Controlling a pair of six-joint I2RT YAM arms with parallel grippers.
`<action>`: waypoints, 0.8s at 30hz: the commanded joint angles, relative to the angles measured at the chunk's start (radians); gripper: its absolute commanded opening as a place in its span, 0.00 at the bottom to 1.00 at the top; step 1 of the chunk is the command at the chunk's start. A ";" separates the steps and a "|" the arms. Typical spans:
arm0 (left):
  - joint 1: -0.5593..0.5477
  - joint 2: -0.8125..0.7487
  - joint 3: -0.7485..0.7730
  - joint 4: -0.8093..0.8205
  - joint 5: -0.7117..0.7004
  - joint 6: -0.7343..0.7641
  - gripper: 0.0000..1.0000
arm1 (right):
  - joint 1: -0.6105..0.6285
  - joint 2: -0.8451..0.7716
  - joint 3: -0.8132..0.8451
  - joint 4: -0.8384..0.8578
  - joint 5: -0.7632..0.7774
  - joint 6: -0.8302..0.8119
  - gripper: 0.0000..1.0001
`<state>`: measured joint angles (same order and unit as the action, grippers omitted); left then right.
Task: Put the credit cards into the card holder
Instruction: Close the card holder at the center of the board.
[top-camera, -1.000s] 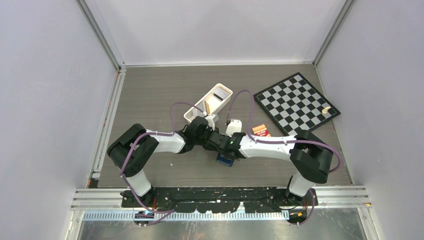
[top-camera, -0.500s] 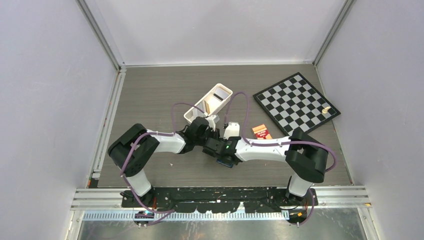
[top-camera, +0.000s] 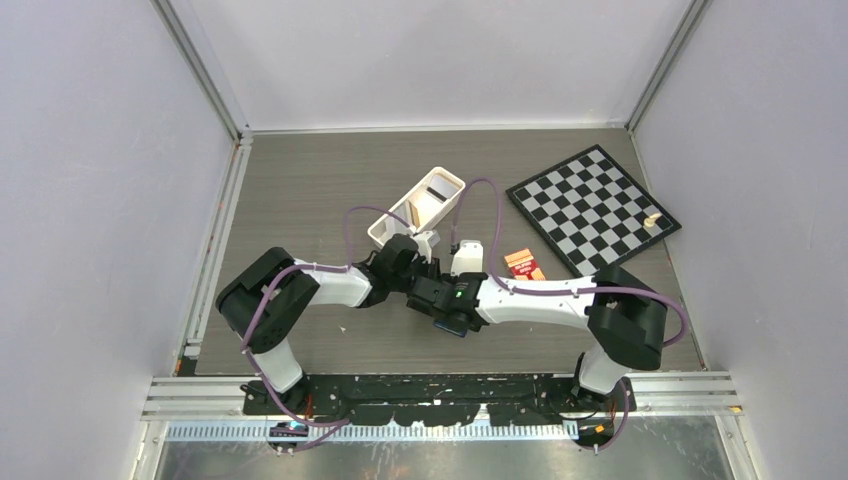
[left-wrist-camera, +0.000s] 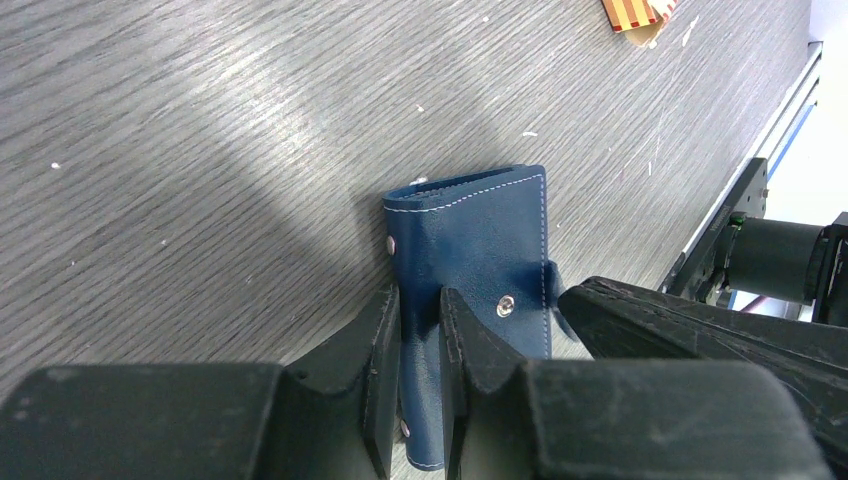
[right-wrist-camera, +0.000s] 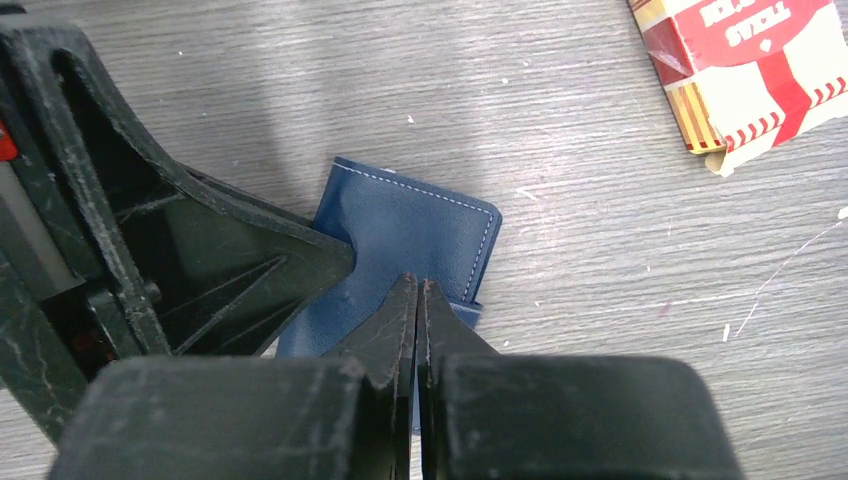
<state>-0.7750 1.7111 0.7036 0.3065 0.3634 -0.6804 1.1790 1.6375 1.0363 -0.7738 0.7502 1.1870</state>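
The navy-blue card holder (left-wrist-camera: 480, 225) lies folded on the wooden table, under both wrists (top-camera: 452, 326). My left gripper (left-wrist-camera: 420, 300) is shut on one leaf of it, the blue leather pinched between the black fingers. My right gripper (right-wrist-camera: 415, 285) comes from the other side, its jaws pressed together on the holder's thin edge by the small strap tab (right-wrist-camera: 466, 314). The holder's stitched corner (right-wrist-camera: 440, 225) shows beyond the tips. Credit cards (top-camera: 415, 210), tan and dark, stand in the white tray; the grippers hold none.
The long white tray (top-camera: 395, 226) sits just behind the two grippers. A red-orange banded pack (top-camera: 522, 263) lies to the right, also in the right wrist view (right-wrist-camera: 750, 60). A chessboard (top-camera: 592, 208) with a small pale piece (top-camera: 652, 220) fills the back right.
The right wrist has shifted a little left toward the left gripper, staying on the card holder. The left arm has hardly moved, and both grips are unchanged.
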 joint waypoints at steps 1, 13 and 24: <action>-0.010 0.037 -0.016 -0.087 -0.011 0.019 0.05 | 0.007 -0.029 0.002 0.052 0.103 0.016 0.00; -0.011 0.036 -0.014 -0.087 -0.006 0.019 0.05 | 0.011 0.007 0.017 0.019 0.069 0.036 0.00; -0.011 -0.001 -0.116 0.088 0.067 -0.113 0.18 | 0.035 -0.051 -0.008 -0.079 0.022 0.082 0.56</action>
<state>-0.7761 1.7100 0.6693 0.3565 0.3958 -0.7231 1.2102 1.6512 1.0443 -0.8219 0.7528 1.2144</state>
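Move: The card holder's strap, still unfastened at its right edge, lies about 2 cm below the right fingertips, some 1 cm back and 1 cm right; the bare snap is about 1 cm left of that hand and 3 cm below. The left hand already pinches the holder's left edge: the strap is roughly 5 cm right and 3 cm back of it, the holder's middle 3 cm right and 2 cm back. A fry box stands 14 cm right and 10 cm ahead of the right hand. Over the card holder's strap, the right hand's shut fingers first drift about 1 cm left and slightly forward, then come back and right by nearly 2 cm, opening to about half width on either side of the strap. The left hand keeps its pinch on the holder's left edge and near the end draws about 1 cm back. ##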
